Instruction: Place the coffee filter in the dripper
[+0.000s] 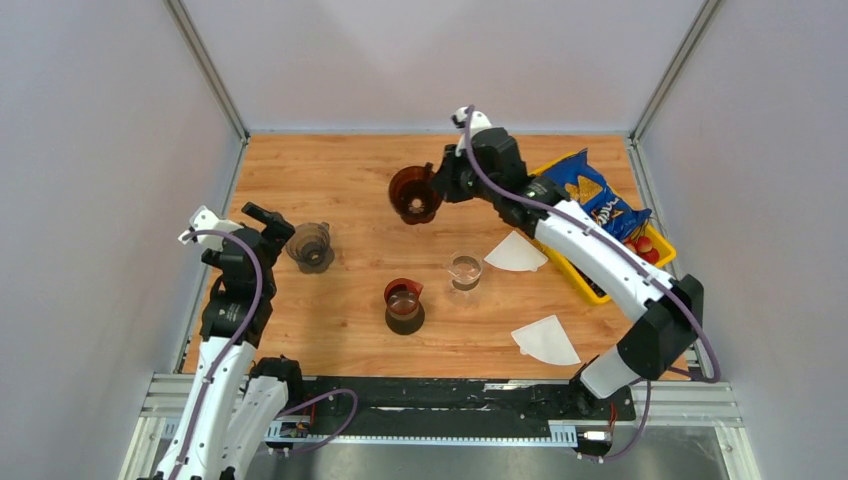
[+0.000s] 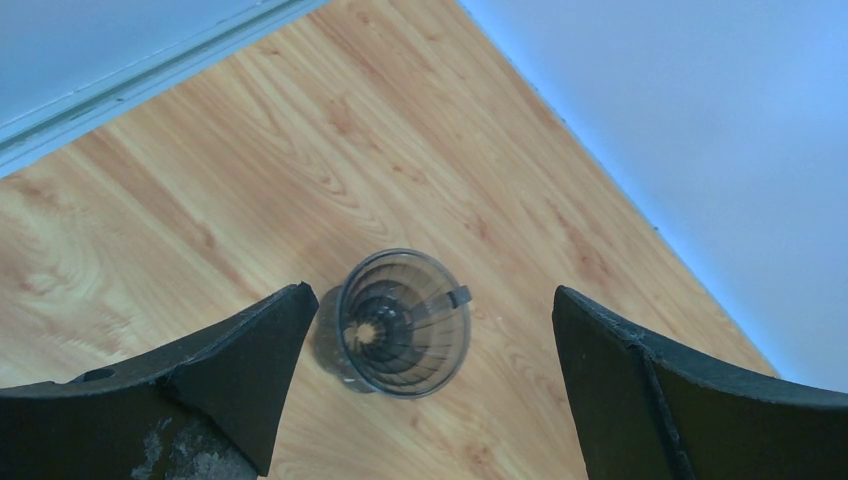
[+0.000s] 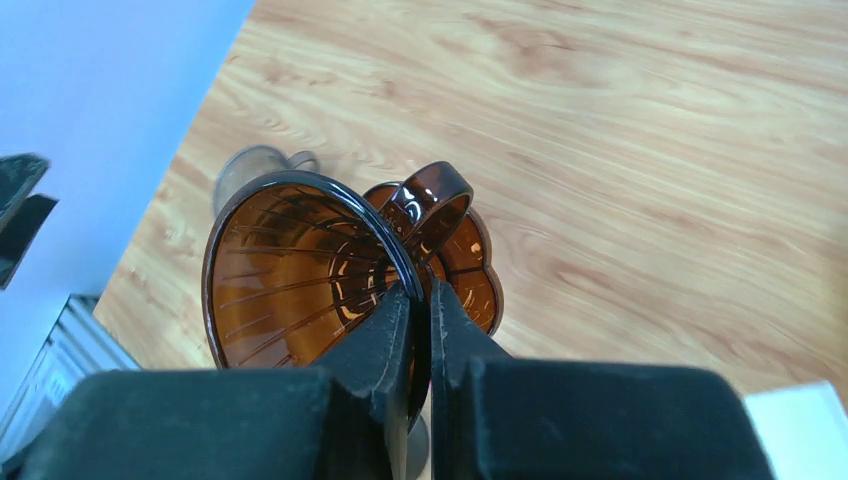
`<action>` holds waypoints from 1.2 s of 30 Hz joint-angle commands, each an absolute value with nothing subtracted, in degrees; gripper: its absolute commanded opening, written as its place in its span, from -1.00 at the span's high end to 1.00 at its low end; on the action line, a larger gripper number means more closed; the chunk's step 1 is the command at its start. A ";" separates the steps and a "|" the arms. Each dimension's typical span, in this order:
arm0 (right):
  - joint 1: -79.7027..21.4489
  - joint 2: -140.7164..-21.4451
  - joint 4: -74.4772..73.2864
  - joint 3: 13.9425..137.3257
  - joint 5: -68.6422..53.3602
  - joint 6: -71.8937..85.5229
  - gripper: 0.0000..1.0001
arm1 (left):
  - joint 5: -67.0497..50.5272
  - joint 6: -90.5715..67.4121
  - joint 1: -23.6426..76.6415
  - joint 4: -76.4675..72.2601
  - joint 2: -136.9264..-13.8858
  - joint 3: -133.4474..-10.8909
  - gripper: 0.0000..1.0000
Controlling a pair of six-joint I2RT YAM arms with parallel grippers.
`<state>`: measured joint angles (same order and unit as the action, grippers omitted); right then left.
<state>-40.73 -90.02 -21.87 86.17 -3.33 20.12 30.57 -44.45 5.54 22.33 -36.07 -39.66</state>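
Observation:
My right gripper [image 1: 447, 186] is at the back middle of the table, shut on the rim of an amber dripper [image 1: 414, 195]. In the right wrist view the fingers [image 3: 395, 320] pinch that rim [image 3: 290, 270] next to its loop handle [image 3: 432, 198]. Two white coffee filters lie flat on the wood, one [image 1: 516, 253] right of centre and one [image 1: 546, 340] near the front right. My left gripper [image 1: 272, 226] is open beside a smoky grey dripper [image 1: 310, 244]. That grey dripper [image 2: 405, 322] stands upright below the wide-spread left fingers [image 2: 250, 360].
A second amber dripper [image 1: 404, 302] sits on a dark base at the centre front, with a clear glass cup [image 1: 465, 270] to its right. A yellow tray [image 1: 655, 245] with a blue snack bag [image 1: 592, 197] is at the right edge. Walls enclose three sides.

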 commanded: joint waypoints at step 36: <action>-32.60 -75.79 -44.26 75.39 -4.31 22.04 0.90 | 18.60 -39.11 5.32 10.37 -43.07 -37.71 -1.00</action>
<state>-33.04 -79.05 -45.04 75.94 -5.89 21.58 19.14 -40.12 5.52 12.12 -43.22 -37.74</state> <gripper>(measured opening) 0.086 0.999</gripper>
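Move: The right hand, already pinching the brown dripper by its rim well above the table, has the clear glass carafe about 7 cm back, 9 cm to its right and 23 cm below. From this hand the red-brown jug stands some 15 cm back and 3 cm left; the far paper filter lies level with it, 20 cm right. From the left hand, the grey dripper is about 5 cm ahead, 8 cm right; the clear carafe is level with it, 40 cm right, both roughly 19 cm below. Keeping its pinch on the rim of the brown dripper, the right hand swings about 10 cm to its right, then curves back and down some 7 cm while the fingers tip roughly 20 degrees downward, and comes to rest with the dripper held over the clear glass carafe. The left hand, fingers still wide open, eases about 5 cm forward and right towards the grey dripper, turning a little clockwise, then all but stops without touching it. ##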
